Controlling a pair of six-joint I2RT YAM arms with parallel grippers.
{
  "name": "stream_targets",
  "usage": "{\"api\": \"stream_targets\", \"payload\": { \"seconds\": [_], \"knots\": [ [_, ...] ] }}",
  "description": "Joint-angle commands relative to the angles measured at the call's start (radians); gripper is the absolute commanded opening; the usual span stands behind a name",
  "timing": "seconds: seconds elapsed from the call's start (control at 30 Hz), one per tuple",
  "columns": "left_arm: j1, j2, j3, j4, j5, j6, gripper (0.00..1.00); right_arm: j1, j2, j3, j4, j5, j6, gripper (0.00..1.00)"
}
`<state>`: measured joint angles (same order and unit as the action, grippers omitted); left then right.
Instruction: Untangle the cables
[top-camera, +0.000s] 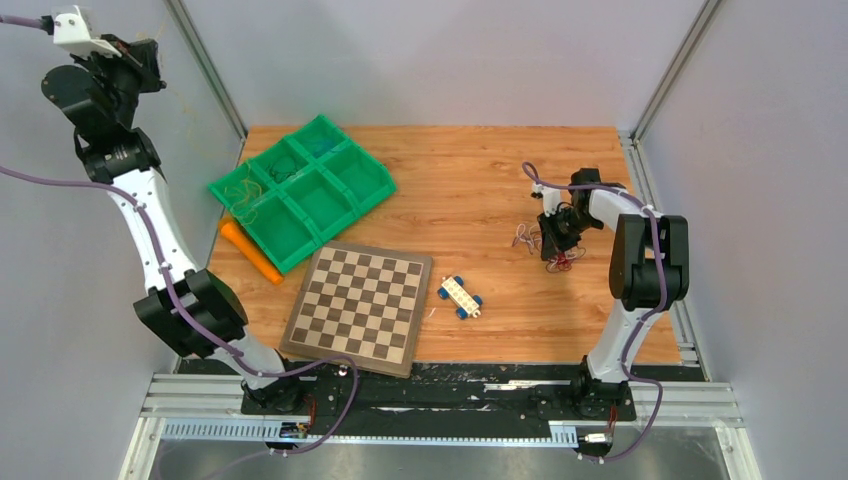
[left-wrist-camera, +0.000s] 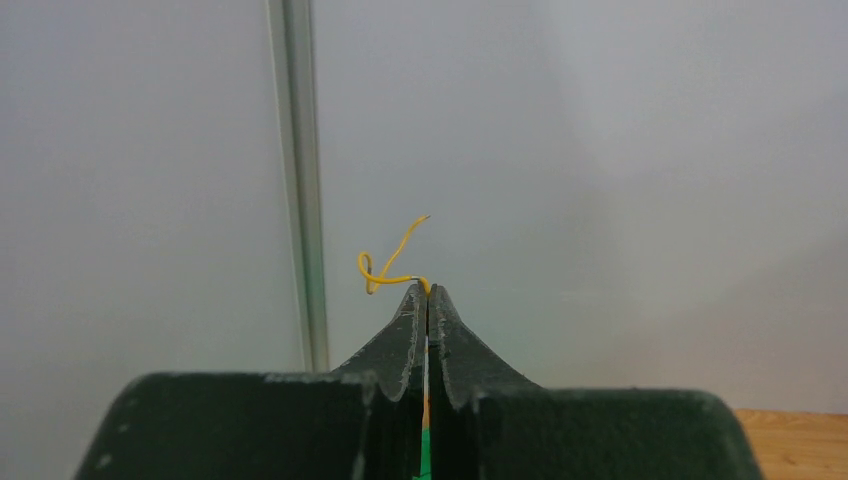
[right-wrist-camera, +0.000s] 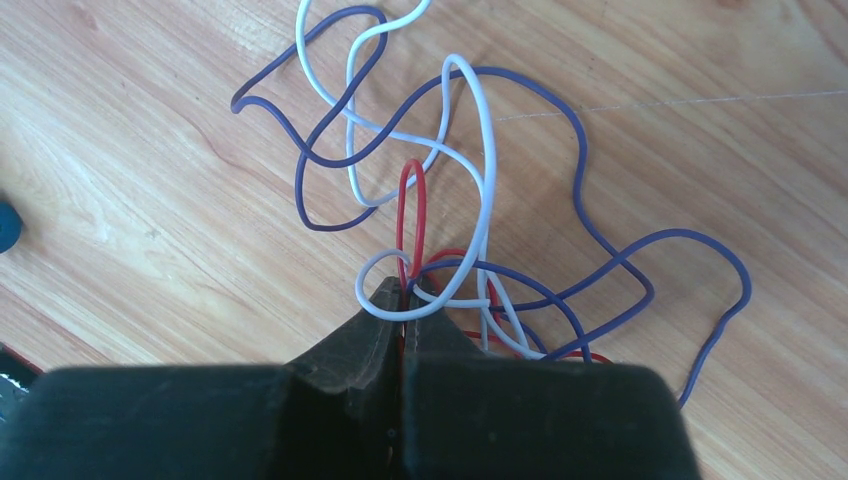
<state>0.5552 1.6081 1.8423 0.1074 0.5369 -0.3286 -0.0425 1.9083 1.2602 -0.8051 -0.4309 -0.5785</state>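
Note:
A tangle of cables (top-camera: 545, 245) lies on the wooden table at the right. In the right wrist view it shows as a red cable (right-wrist-camera: 412, 215), a white cable (right-wrist-camera: 470, 200) and a purple-blue cable (right-wrist-camera: 600, 250) looped through each other. My right gripper (right-wrist-camera: 407, 290) is down on the tangle, shut on the red cable, with a white loop round its tips. My left gripper (left-wrist-camera: 429, 289) is raised high at the far left, shut on a yellow cable (left-wrist-camera: 388, 265) whose curled end sticks out past the tips.
A green compartment tray (top-camera: 302, 190) with thin wires inside stands at the back left, an orange stick (top-camera: 250, 250) beside it. A chessboard (top-camera: 360, 305) and a small wheeled toy (top-camera: 460, 296) lie near the front. Grey walls enclose the table.

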Motion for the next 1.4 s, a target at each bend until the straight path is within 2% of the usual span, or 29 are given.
{"api": "stream_targets", "payload": {
  "seconds": [0.0, 0.2, 0.5, 0.67, 0.87, 1.13, 1.37],
  "knots": [
    [0.027, 0.033, 0.044, 0.072, -0.015, 0.028, 0.00, -0.003, 0.047, 0.008, -0.004, 0.021, -0.017, 0.00],
    [0.035, 0.074, 0.141, 0.070, -0.005, -0.038, 0.00, -0.003, 0.054, 0.016, -0.010, 0.029, -0.020, 0.00],
    [0.038, 0.125, 0.318, 0.050, -0.053, -0.033, 0.00, -0.003, 0.085, 0.036, -0.019, 0.026, -0.014, 0.00],
    [0.039, 0.152, 0.324, 0.058, -0.054, -0.008, 0.00, -0.003, 0.099, 0.058, -0.032, 0.026, -0.009, 0.00],
    [0.040, 0.139, 0.178, 0.118, -0.017, 0.044, 0.00, -0.003, 0.100, 0.060, -0.040, 0.027, -0.006, 0.00],
    [0.039, 0.044, -0.153, 0.179, 0.017, 0.141, 0.00, -0.003, 0.084, 0.039, -0.045, 0.037, -0.008, 0.00],
    [0.039, 0.033, -0.293, 0.066, 0.111, 0.147, 0.00, -0.003, 0.111, 0.065, -0.044, 0.016, 0.017, 0.00]
  ]
}}
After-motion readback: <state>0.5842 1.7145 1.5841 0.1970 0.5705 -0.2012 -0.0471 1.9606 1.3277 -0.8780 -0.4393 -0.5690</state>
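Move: The left hand, high up and gripping a yellow cable, is bringing it to the green tray, whose middle lies about 8 cm ahead, 16 cm right and 50 cm below. The yellow cable already inside is roughly 7 cm ahead and 3 cm left; the dark cable is 15 cm ahead and 9 cm right. The orange stick lies 10 cm back, 3 cm right. From the right hand, the tray's middle is some 20 cm ahead and 72 cm left. Dipping slightly, then swinging up about 10 cm while drawing back a little and tipping its fingers upward, the left hand reverses into a fast drop of about 24 cm towards the green tray, edging forward and left as the fingers tilt back down. It keeps its pinch on the yellow cable. The right hand stays put with its fingers shut at the tangle, its wrist tilting only slightly. ##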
